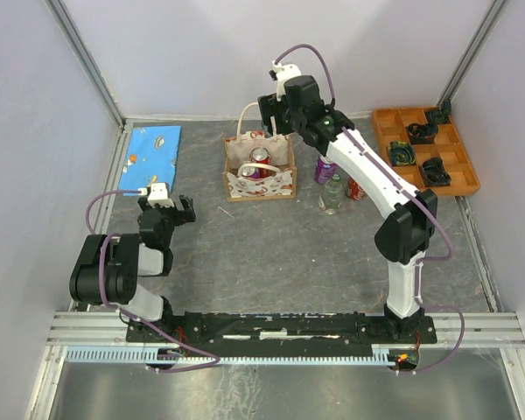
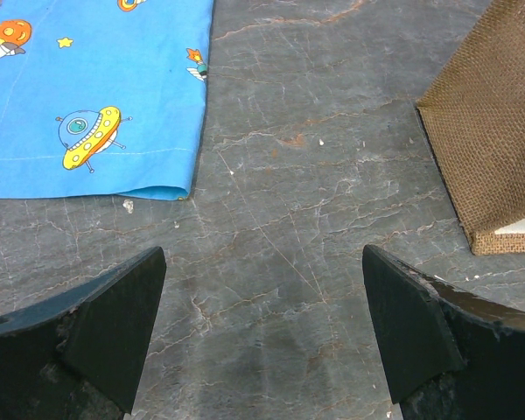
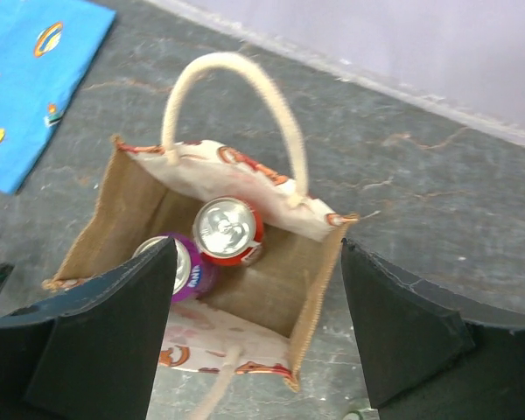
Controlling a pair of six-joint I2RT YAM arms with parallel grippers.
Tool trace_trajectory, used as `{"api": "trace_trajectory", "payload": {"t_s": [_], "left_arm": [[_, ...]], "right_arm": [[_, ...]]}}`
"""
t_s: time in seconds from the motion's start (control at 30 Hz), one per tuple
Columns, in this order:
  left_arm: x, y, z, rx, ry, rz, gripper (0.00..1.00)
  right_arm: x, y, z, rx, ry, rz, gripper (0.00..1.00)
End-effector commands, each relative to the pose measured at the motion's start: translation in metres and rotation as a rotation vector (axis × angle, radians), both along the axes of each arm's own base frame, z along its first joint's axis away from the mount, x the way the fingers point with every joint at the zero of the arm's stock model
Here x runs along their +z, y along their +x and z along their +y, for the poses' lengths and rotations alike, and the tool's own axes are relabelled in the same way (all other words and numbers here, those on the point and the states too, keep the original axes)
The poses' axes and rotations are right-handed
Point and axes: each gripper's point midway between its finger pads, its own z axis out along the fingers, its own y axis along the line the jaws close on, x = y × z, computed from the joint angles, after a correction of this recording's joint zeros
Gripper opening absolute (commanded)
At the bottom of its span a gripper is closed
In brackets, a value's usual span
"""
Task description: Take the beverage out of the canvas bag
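The canvas bag (image 1: pixel 284 182) stands open at the back middle of the table, its cream handles up. In the right wrist view I look down into the bag (image 3: pixel 280 289): a red beverage can (image 3: pixel 229 229) stands upright against its far wall. A purple can (image 3: pixel 195 269) stands next to it, partly hidden by my left finger. My right gripper (image 1: pixel 274 121) (image 3: pixel 258 248) hangs open above the bag, holding nothing. My left gripper (image 1: pixel 168 210) (image 2: pixel 262 262) is open low over bare table, left of the bag's burlap side (image 2: pixel 490 140).
A blue patterned cloth (image 1: pixel 153 149) (image 2: pixel 87 87) lies at the back left. Right of the bag are a purple can (image 1: pixel 325 169), a clear bottle (image 1: pixel 332 194) and a red can (image 1: pixel 357 189). An orange compartment tray (image 1: pixel 462 157) sits at the back right.
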Motion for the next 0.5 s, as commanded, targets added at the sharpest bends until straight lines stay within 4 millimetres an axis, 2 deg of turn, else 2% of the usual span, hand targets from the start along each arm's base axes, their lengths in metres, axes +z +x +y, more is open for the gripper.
{"api": "trace_trajectory", "payload": {"t_s": [0.0,0.2,0.37,0.47], "left_arm": [[0.018,0.009,0.002,-0.003,0.045,-0.062,0.99],[0.018,0.009,0.002,-0.002,0.044,-0.062,0.99],[0.018,0.009,0.002,-0.001,0.045,-0.062,0.99],[0.018,0.009,0.002,-0.002,0.044,-0.062,0.99]], "right_arm": [[-0.007,-0.003,0.026,0.086,0.064,0.025,0.83],[-0.029,-0.018,0.059,0.209,0.094,0.078,0.81],[-0.066,-0.02,0.078,0.219,0.093,0.163,0.84],[-0.08,-0.018,0.083,0.178,0.065,0.177,0.87]]}}
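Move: The purple can still in the bag stands about 9 cm to the right hand's left, roughly 1 cm back and some 23 cm below. The red can beside it is about 3 cm ahead and 5 cm left of the hand. The bag's far handle arches some 8 cm ahead, 4 cm left. The purple can already set out stands about 15 cm to the right, 1 cm ahead. From the left hand, the bagged purple can is roughly 11 cm ahead and 20 cm right. Sinking and sweeping left together, the right hand comes down some 8 cm and goes about 6 cm to its left, drawing back slightly, towards the bag's open top and the purple can in it. On the way it tips the fingers about 10 degrees farther down and turns about as much counter-clockwise. Fingers stay wide open, empty, the can not yet reached. ##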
